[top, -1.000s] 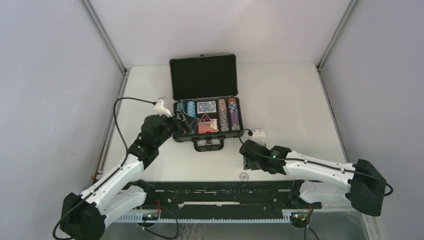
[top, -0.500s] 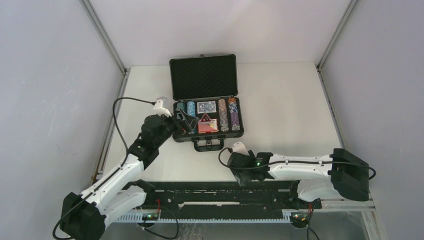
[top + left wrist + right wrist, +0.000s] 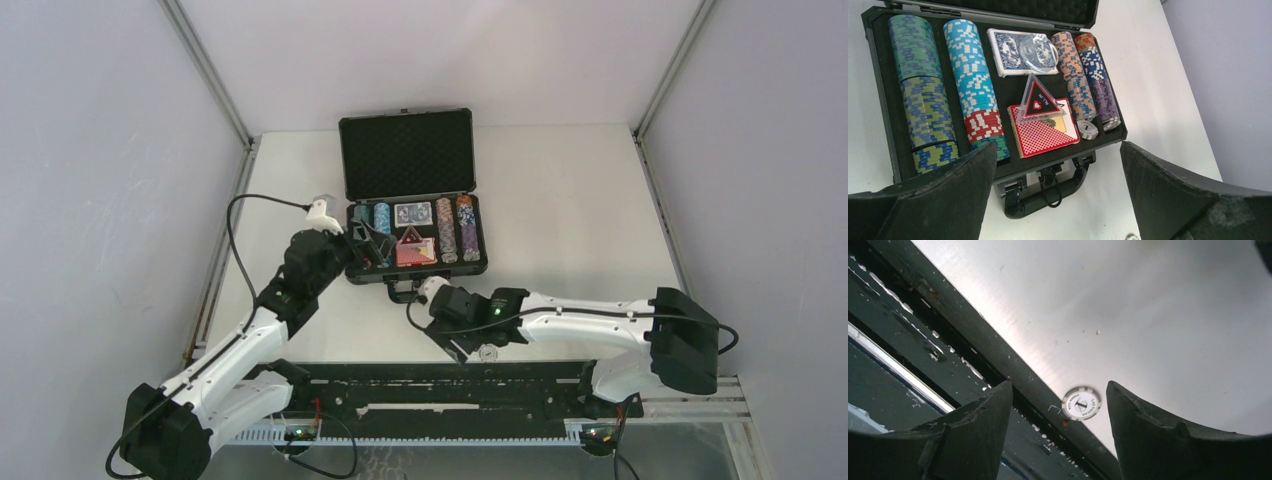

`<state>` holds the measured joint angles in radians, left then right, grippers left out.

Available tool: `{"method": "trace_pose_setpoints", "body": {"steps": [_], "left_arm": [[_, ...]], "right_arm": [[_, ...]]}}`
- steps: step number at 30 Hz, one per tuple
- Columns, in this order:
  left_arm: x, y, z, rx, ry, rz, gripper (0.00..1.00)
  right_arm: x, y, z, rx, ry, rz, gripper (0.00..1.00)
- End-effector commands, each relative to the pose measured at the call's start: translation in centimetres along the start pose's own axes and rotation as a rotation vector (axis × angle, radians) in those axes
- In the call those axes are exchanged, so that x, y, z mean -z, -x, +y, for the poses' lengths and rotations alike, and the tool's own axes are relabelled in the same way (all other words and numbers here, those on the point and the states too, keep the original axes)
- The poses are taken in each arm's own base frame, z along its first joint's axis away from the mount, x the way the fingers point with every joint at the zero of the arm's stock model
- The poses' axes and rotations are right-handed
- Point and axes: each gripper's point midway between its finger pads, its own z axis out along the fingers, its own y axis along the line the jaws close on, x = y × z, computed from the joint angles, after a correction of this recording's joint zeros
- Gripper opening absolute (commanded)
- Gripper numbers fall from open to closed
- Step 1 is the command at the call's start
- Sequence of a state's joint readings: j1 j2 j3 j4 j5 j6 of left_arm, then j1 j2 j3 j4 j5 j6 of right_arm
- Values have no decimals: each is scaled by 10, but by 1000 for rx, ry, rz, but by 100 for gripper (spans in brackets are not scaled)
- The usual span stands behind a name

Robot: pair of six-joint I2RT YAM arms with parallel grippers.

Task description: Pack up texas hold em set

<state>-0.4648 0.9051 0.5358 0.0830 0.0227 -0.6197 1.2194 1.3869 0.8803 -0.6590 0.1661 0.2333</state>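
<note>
The texas hold em set's black briefcase (image 3: pixel 478 268) lies open at mid-table, its foam lid (image 3: pixel 405 155) upright. Inside are rows of chips (image 3: pixel 968 70), a blue deck (image 3: pixel 1010 52), a red deck (image 3: pixel 1043 135) and a triangular button (image 3: pixel 1038 100). My left gripper (image 3: pixel 365 245) hovers open over the case's left front corner, and the handle (image 3: pixel 1048 195) shows between its fingers. One loose white chip (image 3: pixel 487 352) lies at the table's near edge. My right gripper (image 3: pixel 1058 390) is open just above it, with the chip (image 3: pixel 1081 403) between the fingertips and untouched.
A black rail (image 3: pixel 440 385) runs along the near table edge right beside the loose chip, seen as a dark strip (image 3: pixel 948 340) in the right wrist view. Grey walls enclose the table on three sides. The left arm's cable (image 3: pixel 240 215) loops over the table's left side.
My right arm has swung left along the near edge and its jaws have widened; it now hangs over the loose chip. The left arm has not moved.
</note>
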Motion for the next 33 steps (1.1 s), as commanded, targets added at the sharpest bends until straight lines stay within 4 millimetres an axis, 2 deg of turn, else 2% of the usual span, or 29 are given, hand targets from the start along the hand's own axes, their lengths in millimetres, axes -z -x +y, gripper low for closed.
{"method": "trace_pose_setpoints", "body": {"steps": [1,6,12,15,19,24,29,33], "left_arm": [[1,6,2,-39,16,-28,97],[-1,5,4,-41,25,-21,97],[-7,4,-5,-29,-9,2,97],[-9,1,-10,-19,-36,14,97],[-7,-1,-12,-6,-52,17,97],[-6,-3,-19,11,-91,22,97],[-6,-2,-23,18,-104,24,97],[-5,-2,-22,15,-103,22,97]], "right_arm": [[4,11,-20,132,-15,11,77],[8,17,-42,24,-55,2,75],[12,18,-57,-344,-155,-21,62],[13,7,-64,-528,-213,-56,39],[18,-13,-75,-687,-270,-102,0],[23,-39,-74,-775,-264,-87,0],[8,-61,-62,-802,-255,-26,0],[-2,-67,-51,-799,-239,-1,0]]}}
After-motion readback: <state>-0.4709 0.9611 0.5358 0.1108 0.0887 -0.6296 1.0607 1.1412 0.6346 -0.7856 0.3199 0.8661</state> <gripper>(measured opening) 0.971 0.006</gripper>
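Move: The loose grey chip lies on the table's near edge, about 5 cm to the right of the right hand, level with it and some 5 cm below. The case's handle is roughly 14 cm ahead and 10 cm to the left of that hand, and the red card box in the case about 24 cm ahead and 11 cm left. From the left hand, the chip lies about 19 cm back, 22 cm to the right and 17 cm lower. The empty right hand swings out forward about 4 cm and then rightwards past the far side of the chip, its open fingers closing fully on nothing while the wrist turns some 45 degrees clockwise. Still going right, about 9 cm in all, it draws back by as much as it had gone forward and sinks a good 2 cm, so that the shut fingertips point down just to the right of the chip without touching it, while the open left hand dips about 2 cm and comes half-way back up. ##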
